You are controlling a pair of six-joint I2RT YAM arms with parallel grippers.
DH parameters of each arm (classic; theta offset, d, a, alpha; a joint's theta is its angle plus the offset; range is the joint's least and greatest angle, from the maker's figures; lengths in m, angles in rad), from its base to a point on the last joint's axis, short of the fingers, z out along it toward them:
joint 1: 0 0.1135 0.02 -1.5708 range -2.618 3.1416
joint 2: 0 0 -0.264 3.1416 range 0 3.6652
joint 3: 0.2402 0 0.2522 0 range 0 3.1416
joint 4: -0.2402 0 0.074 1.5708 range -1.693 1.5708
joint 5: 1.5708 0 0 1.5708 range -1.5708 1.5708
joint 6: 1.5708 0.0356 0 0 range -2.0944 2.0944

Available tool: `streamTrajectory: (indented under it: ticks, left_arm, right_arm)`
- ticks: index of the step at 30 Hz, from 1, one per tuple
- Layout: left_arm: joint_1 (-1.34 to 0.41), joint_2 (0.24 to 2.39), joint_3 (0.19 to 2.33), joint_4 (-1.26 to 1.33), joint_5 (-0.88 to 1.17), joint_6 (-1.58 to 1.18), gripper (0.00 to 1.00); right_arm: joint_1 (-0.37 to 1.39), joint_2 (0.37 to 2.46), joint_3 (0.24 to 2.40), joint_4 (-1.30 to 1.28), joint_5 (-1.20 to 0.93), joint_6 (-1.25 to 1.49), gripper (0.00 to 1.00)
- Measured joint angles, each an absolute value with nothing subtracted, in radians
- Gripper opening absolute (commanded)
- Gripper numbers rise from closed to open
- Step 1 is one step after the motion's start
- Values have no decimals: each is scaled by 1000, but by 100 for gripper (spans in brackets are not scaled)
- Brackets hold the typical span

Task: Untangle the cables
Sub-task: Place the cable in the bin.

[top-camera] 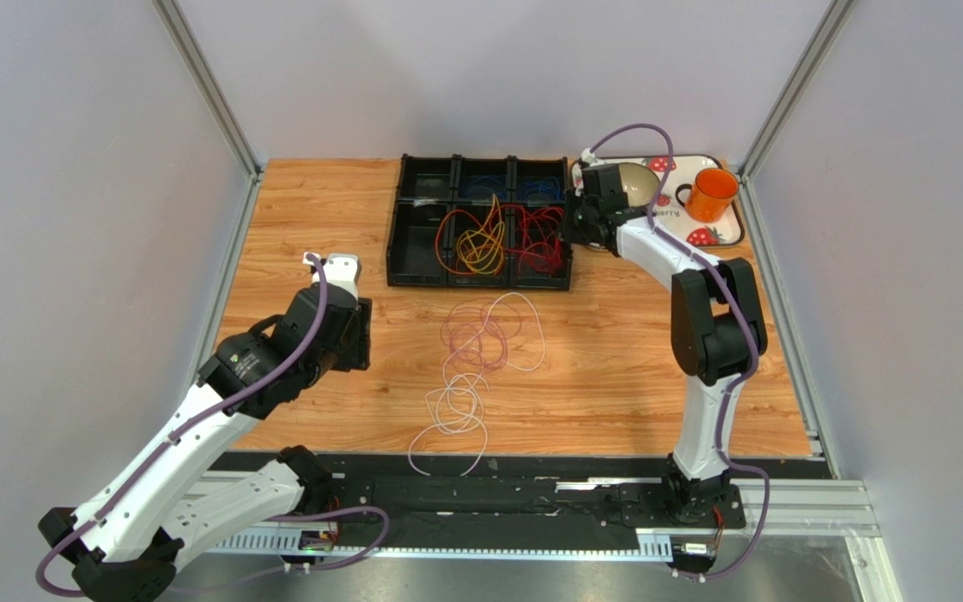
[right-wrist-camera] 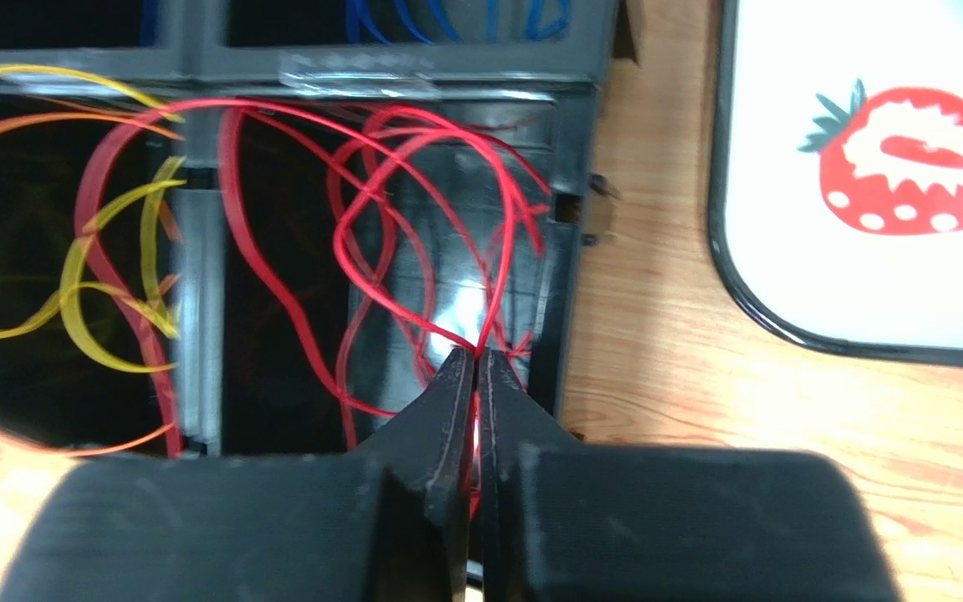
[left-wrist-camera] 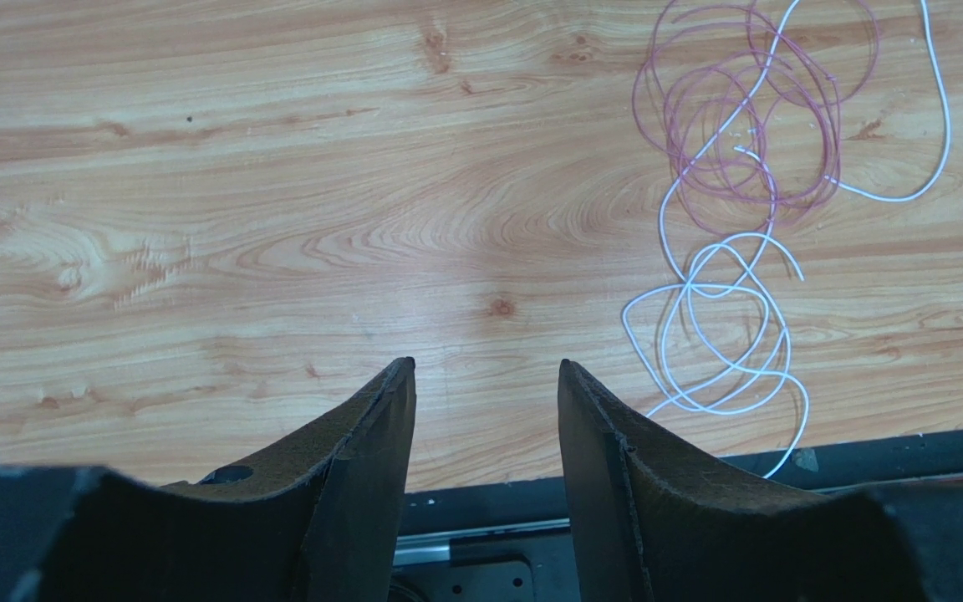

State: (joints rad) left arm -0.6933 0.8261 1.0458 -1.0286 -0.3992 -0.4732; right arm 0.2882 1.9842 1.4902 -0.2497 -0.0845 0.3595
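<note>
Red cables (right-wrist-camera: 374,238) loop inside the black compartment tray (top-camera: 414,270), in its front right cell (top-camera: 542,246). My right gripper (right-wrist-camera: 475,360) is shut on a red cable strand over that cell (top-camera: 578,226). Yellow and orange cables (top-camera: 479,245) fill the middle front cell (right-wrist-camera: 97,289), and blue cables (top-camera: 499,190) lie in a back cell. On the table a tangle of pink and white cables (top-camera: 477,364) lies in front of the tray (left-wrist-camera: 732,188). My left gripper (left-wrist-camera: 484,370) hangs open and holds nothing, left of that tangle (top-camera: 351,332).
A white strawberry-print tray (top-camera: 728,226) sits at the back right with an orange mug (top-camera: 711,193) on it. Metal frame posts and grey walls border the wooden table. The black base rail (top-camera: 524,483) runs along the near edge.
</note>
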Motion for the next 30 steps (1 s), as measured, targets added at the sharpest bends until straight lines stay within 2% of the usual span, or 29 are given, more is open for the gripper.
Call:
streamTrajectory:
  ticks: [2, 3, 6, 21, 30]
  left_arm:
    - [-693, 826, 1046, -1029, -400, -473, 54]
    - [-693, 826, 1046, -1029, -400, -473, 54]
    - [-693, 826, 1046, -1029, -400, -473, 54]
    - [-693, 825, 1046, -1029, -400, -473, 54]
    - [-693, 820, 1046, -1029, -400, -473, 54]
  right_arm:
    - [292, 2000, 1504, -278, -61, 357, 15]
    - [294, 2000, 1505, -287, -56, 357, 25]
    - [298, 2000, 1517, -309, -31, 355, 35]
    - [320, 1906, 1600, -451, 7, 336, 51]
    - [427, 1829, 1613, -483, 18, 282, 50]
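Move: The right gripper holds the red cable over the bin's right front compartment, whose middle lies about 4 cm to its left, perhaps 2 cm ahead and some 6 cm below. The yellow cable, in the next compartment, is about 10 cm to the left of that middle. From the gripper, the strawberry tray lies some 13 cm ahead and 16 cm right, the pink cable 14 cm back and 13 cm left. From the left hand, the compartment is about 31 cm ahead and 27 cm right. Open the right gripper to about half to let go of the red cable over the right front compartment, dipping barely 1 cm as the fingers part. Then lift straight off the cable, about 9 cm above the starting height, easing some 4 cm back and, late in the rise, 4 cm left across the bin, fingers staying open. ##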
